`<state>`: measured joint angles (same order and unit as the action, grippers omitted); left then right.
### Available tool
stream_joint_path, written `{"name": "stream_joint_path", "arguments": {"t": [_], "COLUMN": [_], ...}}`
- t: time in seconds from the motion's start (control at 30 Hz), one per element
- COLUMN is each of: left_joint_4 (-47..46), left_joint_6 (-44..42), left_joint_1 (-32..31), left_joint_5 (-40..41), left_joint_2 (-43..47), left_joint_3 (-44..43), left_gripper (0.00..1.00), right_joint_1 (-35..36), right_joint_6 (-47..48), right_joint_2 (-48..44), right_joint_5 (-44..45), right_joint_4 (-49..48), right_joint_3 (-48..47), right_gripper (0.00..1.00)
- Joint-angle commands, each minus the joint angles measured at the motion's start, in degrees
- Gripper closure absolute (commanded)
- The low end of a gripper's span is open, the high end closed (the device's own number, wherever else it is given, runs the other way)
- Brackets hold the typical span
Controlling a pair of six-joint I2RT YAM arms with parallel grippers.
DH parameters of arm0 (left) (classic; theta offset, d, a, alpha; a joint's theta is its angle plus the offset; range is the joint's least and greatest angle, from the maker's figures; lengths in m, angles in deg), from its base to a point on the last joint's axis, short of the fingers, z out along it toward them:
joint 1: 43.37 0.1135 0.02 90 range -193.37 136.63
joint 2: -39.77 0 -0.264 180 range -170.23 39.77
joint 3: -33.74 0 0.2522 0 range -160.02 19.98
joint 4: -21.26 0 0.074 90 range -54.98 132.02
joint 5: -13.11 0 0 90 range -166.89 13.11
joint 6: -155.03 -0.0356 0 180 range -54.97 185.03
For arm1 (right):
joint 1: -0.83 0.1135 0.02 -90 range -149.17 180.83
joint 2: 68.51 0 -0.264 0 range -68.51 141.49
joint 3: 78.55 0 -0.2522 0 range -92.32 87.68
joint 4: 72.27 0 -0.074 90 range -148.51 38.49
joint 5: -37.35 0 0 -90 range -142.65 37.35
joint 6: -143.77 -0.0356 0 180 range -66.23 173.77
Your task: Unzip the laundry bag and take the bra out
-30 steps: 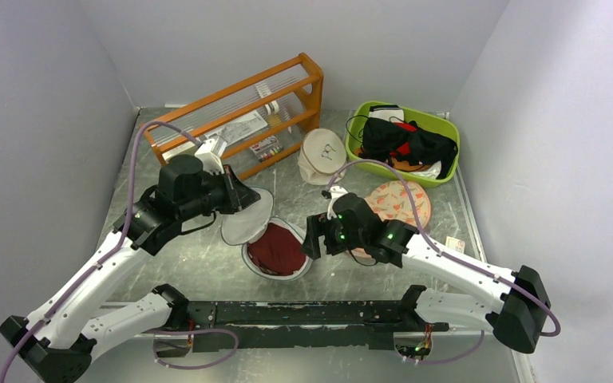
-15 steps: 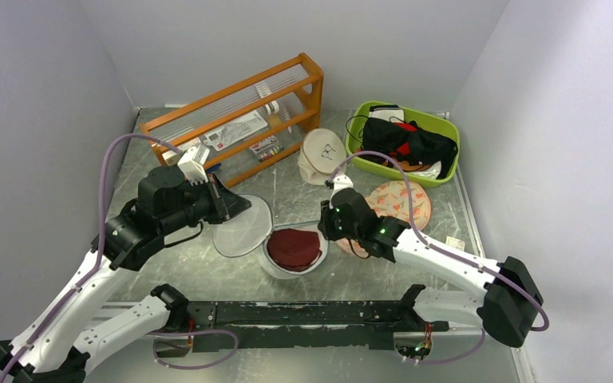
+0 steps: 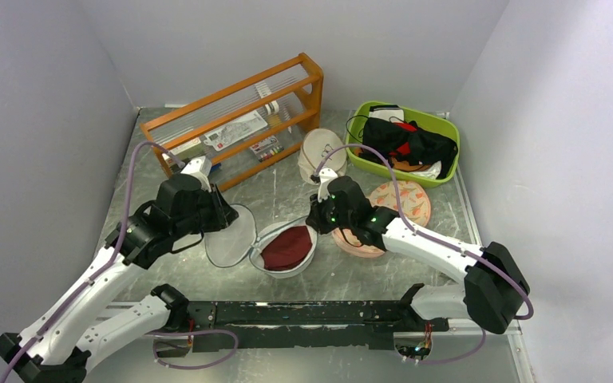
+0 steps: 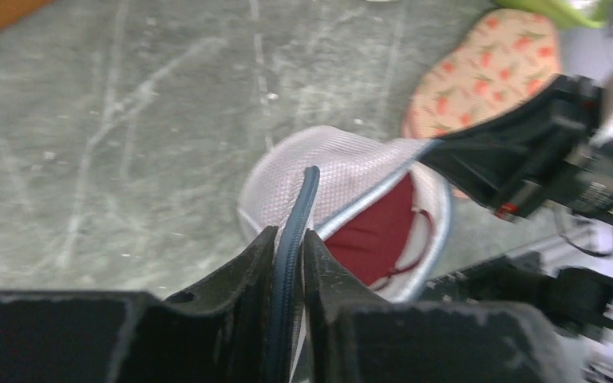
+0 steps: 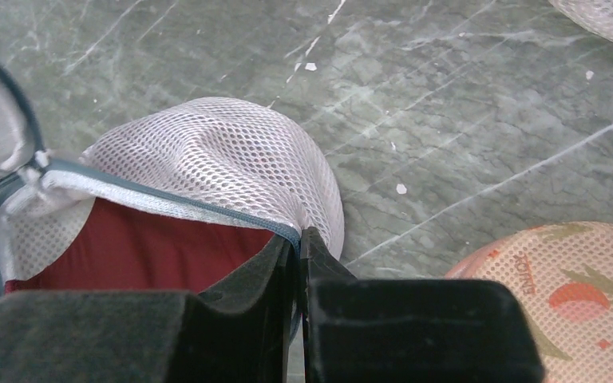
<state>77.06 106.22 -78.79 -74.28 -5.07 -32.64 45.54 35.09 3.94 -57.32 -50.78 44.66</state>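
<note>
The laundry bag [image 3: 275, 270] lies unzipped in the middle of the table, its round mesh lid [image 3: 228, 243] folded out to the left. The dark red bra [image 3: 286, 248] lies inside the open body. My left gripper [image 3: 225, 217] is shut on the lid's dark rim; in the left wrist view that rim [image 4: 307, 191] runs up between the fingers of the gripper [image 4: 289, 237], with the bra [image 4: 375, 235] beyond. My right gripper [image 3: 313, 219] is shut on the body's zip edge at its right side. The right wrist view shows this gripper [image 5: 298, 236] pinching the mesh [image 5: 215, 155] above the bra [image 5: 136, 255].
A peach pad with orange prints [image 3: 403, 203] lies just right of the right gripper. A cream round pouch [image 3: 322, 155] stands behind the bag. An orange wooden rack [image 3: 239, 120] is at the back left, a green bin [image 3: 450, 163] of dark clothing at the back right.
My right gripper moved in towards the bag and closed on its right zip edge. The left gripper came nearer and lower with the lid, which now lies flatter to the left.
</note>
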Motion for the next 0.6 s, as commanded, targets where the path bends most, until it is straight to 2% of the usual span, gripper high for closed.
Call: {"name": "stream_joint_path", "arguments": {"t": [0.0, 0.07, 0.13, 0.2, 0.27, 0.4, 0.57], "left_joint_4": [3.64, 4.78, 5.74, 6.2, 6.41, 7.31, 10.23], "left_joint_6": [-4.94, -5.74, -5.83, -5.81, -5.61, -4.93, -3.77], "left_joint_1": [0.35, 0.35, 0.35, 0.35, 0.35, 0.35, 0.35], "left_joint_5": [10.49, 13.61, 15.21, 14.52, 13.43, 10.87, 9.85], "left_joint_2": [-2.05, -3.15, -3.93, -4.04, -3.51, -1.47, 1.17], "left_joint_3": [-1.61, -2.69, -3.74, -4.22, -4.04, -3.17, -3.29], "left_gripper": [0.69, 0.6, 0.43, 0.29, 0.2, 0.09, 0.04], "right_joint_1": [-0.31, -0.32, -0.31, -0.32, -0.34, -0.32, -0.32], "right_joint_6": [1.26, 1.37, 1.36, 1.28, 1.26, 1.19, 1.62], "right_joint_2": [-0.35, 0.01, -0.29, -0.88, -1.66, -3.12, -2.69], "right_joint_5": [-2.43, -2.7, -2.43, -2.24, -1.77, -0.81, -0.55], "right_joint_4": [-1.23, -0.76, -0.53, -0.19, 0.52, 0.78, 1.68], "right_joint_3": [-0.42, -0.89, -1.05, -0.92, -0.66, 0.06, -0.82], "right_gripper": [0.95, 0.95, 0.96, 0.96, 0.96, 0.95, 0.94]}}
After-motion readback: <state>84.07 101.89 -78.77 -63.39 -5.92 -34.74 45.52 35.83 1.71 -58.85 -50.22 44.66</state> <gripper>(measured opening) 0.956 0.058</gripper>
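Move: The mesh lid pinched by the left fingers hangs with its middle some 3 cm back from that hand and 6 cm below, above the spot left of the laundry bag. The dark red bra in the open bag lies about 13 cm to the left hand's right, 2 cm back and 17 cm down. From the right hand, shut on the bag's rim, the bra is roughly 6 cm left, 4 cm back and 6 cm down, and the strawberry-print bag 18 cm right, 4 cm ahead and 10 cm down. The left hand carries the unzipped lid about 4 cm farther left, away from the bag's mouth, easing forward and down a couple of centimetres before drawing partly back, and rolls some 13 degrees so its left side rises while the fingers spread from nearly shut to almost fully wide, letting go of the lid's edge. Meanwhile the right hand keeps its pinch on the zip rim, staying nearly in place and lifting about 1 cm near the end. ##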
